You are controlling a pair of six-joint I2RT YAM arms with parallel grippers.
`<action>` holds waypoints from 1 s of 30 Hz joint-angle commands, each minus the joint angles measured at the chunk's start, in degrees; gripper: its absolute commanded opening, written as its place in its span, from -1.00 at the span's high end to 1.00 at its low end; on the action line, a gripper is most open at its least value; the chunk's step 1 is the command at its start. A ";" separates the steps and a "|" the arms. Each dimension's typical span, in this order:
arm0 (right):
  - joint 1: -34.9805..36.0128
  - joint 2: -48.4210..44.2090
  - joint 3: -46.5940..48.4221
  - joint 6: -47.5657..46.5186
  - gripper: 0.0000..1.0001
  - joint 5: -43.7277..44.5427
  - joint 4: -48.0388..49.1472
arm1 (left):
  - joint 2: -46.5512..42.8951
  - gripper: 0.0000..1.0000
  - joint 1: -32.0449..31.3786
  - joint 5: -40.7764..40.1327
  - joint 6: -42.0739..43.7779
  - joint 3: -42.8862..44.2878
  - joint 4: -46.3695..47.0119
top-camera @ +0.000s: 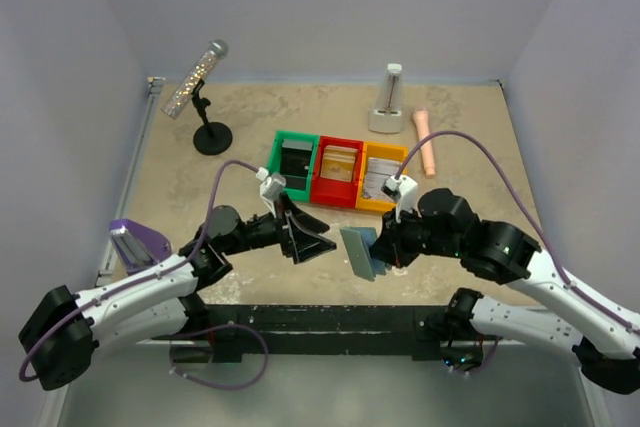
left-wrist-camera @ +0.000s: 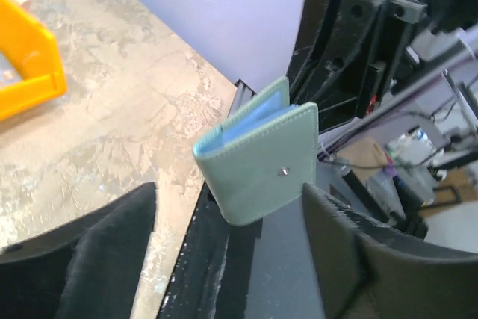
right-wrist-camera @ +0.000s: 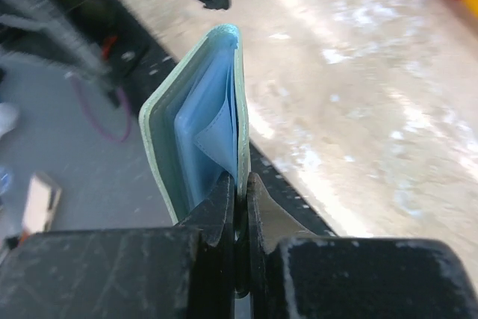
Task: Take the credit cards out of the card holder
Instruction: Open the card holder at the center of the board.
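Note:
The card holder [top-camera: 358, 252], grey-green outside with pale blue pockets inside [right-wrist-camera: 202, 121], hangs half open above the table's near edge. My right gripper [right-wrist-camera: 243, 184] is shut on one of its panels, the other panel standing free to the left. In the left wrist view the card holder [left-wrist-camera: 261, 162] shows its outer face with a small stud. My left gripper [left-wrist-camera: 228, 211] is open, one finger on each side of the holder's lower corner and neither touching it. From above, the left gripper [top-camera: 310, 237] sits just left of the holder. The credit cards are hidden.
Green [top-camera: 294, 159], red [top-camera: 338, 169] and yellow [top-camera: 378, 179] bins stand in a row behind the grippers. A microphone on a stand [top-camera: 205, 97] is at back left, a white device [top-camera: 388, 107] and a pink object [top-camera: 426, 142] at back right. The black table edge [top-camera: 330, 317] runs below.

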 commanded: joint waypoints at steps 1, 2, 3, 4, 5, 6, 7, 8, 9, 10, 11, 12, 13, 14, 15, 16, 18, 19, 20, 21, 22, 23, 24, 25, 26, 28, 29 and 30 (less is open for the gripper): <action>0.38 2.57 5.15 -1.04 1.00 17.17 -5.98 | 1.97 -0.75 0.33 -6.26 -4.74 1.77 -3.17; 0.39 3.18 5.76 -0.78 1.00 19.01 -6.68 | 3.19 -0.76 0.33 -5.82 -5.97 2.47 -3.34; 0.47 3.97 6.20 -0.08 1.00 21.29 -7.21 | 3.99 -0.76 0.24 -5.12 -7.03 3.35 -3.95; 0.47 4.67 6.90 0.45 1.00 23.41 -8.08 | 4.87 -0.77 -0.02 -5.46 -8.00 4.14 -4.31; 0.56 5.64 7.69 0.89 1.00 25.51 -9.48 | 5.14 -0.77 -0.72 -6.33 -9.05 4.06 -3.53; 0.65 6.43 8.57 1.24 1.00 27.62 -10.46 | 5.14 -0.77 -1.33 -7.73 -9.67 3.80 -2.21; 0.91 7.40 9.54 1.77 1.00 29.39 -12.12 | 4.79 -0.99 -2.12 -9.40 -10.20 3.45 -1.68; 1.00 8.27 10.42 1.95 1.00 30.71 -13.44 | 4.62 -1.00 -2.57 -11.77 -10.73 3.53 -2.20; 1.09 8.81 11.21 2.30 1.00 31.59 -13.98 | 4.18 -1.00 -2.57 -13.62 -11.60 3.97 -3.85; 1.18 9.07 11.56 2.30 1.00 32.30 -14.33 | 4.09 -1.00 -2.57 -15.20 -12.05 4.15 -4.92; 1.26 9.25 11.92 2.39 1.00 32.65 -14.16 | 4.09 -1.00 -2.57 -16.78 -12.40 4.24 -5.62; 1.35 9.34 12.09 2.48 1.00 32.65 -14.07 | 4.09 -1.00 -2.66 -17.93 -12.75 4.06 -5.80; 1.53 9.43 12.18 2.65 1.00 32.57 -13.72 | 4.17 -1.00 -2.83 -19.07 -13.45 4.06 -5.72; 1.61 9.34 12.10 2.74 1.00 32.13 -13.20 | 4.61 -1.00 -3.10 -20.13 -13.89 3.89 -5.46; 1.70 9.25 12.01 2.83 1.00 31.26 -12.32 | 4.87 -1.00 -3.45 -20.84 -14.16 4.06 -5.28; 1.62 9.42 11.83 3.00 1.00 30.12 -11.70 | 5.49 -1.00 -3.80 -21.02 -14.07 4.23 -5.28; 1.70 9.51 11.48 3.44 1.00 27.83 -10.30 | 6.45 -1.00 -4.33 -21.02 -13.81 5.20 -5.97; 1.70 9.51 11.04 3.71 1.00 26.69 -9.33 | 6.72 -1.00 -4.42 -21.02 -13.55 5.55 -6.68; 1.70 9.51 10.61 4.06 1.00 25.72 -8.54 | 7.07 -1.00 -4.68 -21.02 -13.28 5.55 -6.86; 1.70 9.60 10.17 4.67 1.00 24.67 -7.75 | 7.25 -1.00 -4.77 -20.93 -13.19 5.47 -6.95; 1.70 9.60 9.64 5.37 1.00 23.35 -7.31 | 7.25 -1.00 -4.77 -20.84 -13.19 5.12 -6.86; 1.70 9.69 9.11 5.64 1.00 21.51 -6.95 | 7.34 -1.00 -4.86 -20.84 -13.19 4.77 -6.86; 1.70 9.69 8.32 6.16 1.00 20.71 -6.17 | 7.34 -1.00 -4.94 -20.84 -13.19 4.42 -6.86; 1.70 9.69 7.88 6.69 1.00 19.83 -5.64 | 7.34 -1.00 -5.03 -20.67 -13.11 4.06 -6.69; 1.70 9.69 7.18 7.04 1.00 19.13 -4.85 | 7.25 -1.00 -5.12 -20.49 -13.11 3.54 -6.68; 1.53 9.69 6.03 7.92 1.00 17.98 -3.97 | 7.25 -0.98 -5.12 -20.49 -13.11 2.48 -6.25; 1.61 9.78 5.60 8.36 1.00 17.46 -3.61 | 7.16 -0.94 -5.12 -20.32 -13.11 1.87 -5.81; 1.62 9.78 5.16 8.63 1.00 17.10 -3.09 | 7.08 -0.90 -5.12 -20.40 -13.28 1.08 -5.37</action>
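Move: From the left hand the card holder, already gripped at its cover by the shut right fingers, stands about 6 cm to the right, 2 cm back and 1 cm lower. From the right hand the holder's middle is about 4 cm to the left, level fore and aft and 2 cm below. The red box lies some 16 cm ahead of the left hand, 3 cm right and 15 cm down; the yellow box is about 17 cm ahead of the right hand, 2 cm right and 14 cm down. Carrying the card holder by its pinched cover, the right hand sweeps about 6 cm forward and 5 cm right, swinging clockwise some 20 degrees as its fingers tip down, then comes 3 cm back left and sinks slightly. The left hand follows, 4 cm forward and 4 cm down, rolling about 20 degrees, its fingers opening fully and closing in around the holder's free edge without gripping. ##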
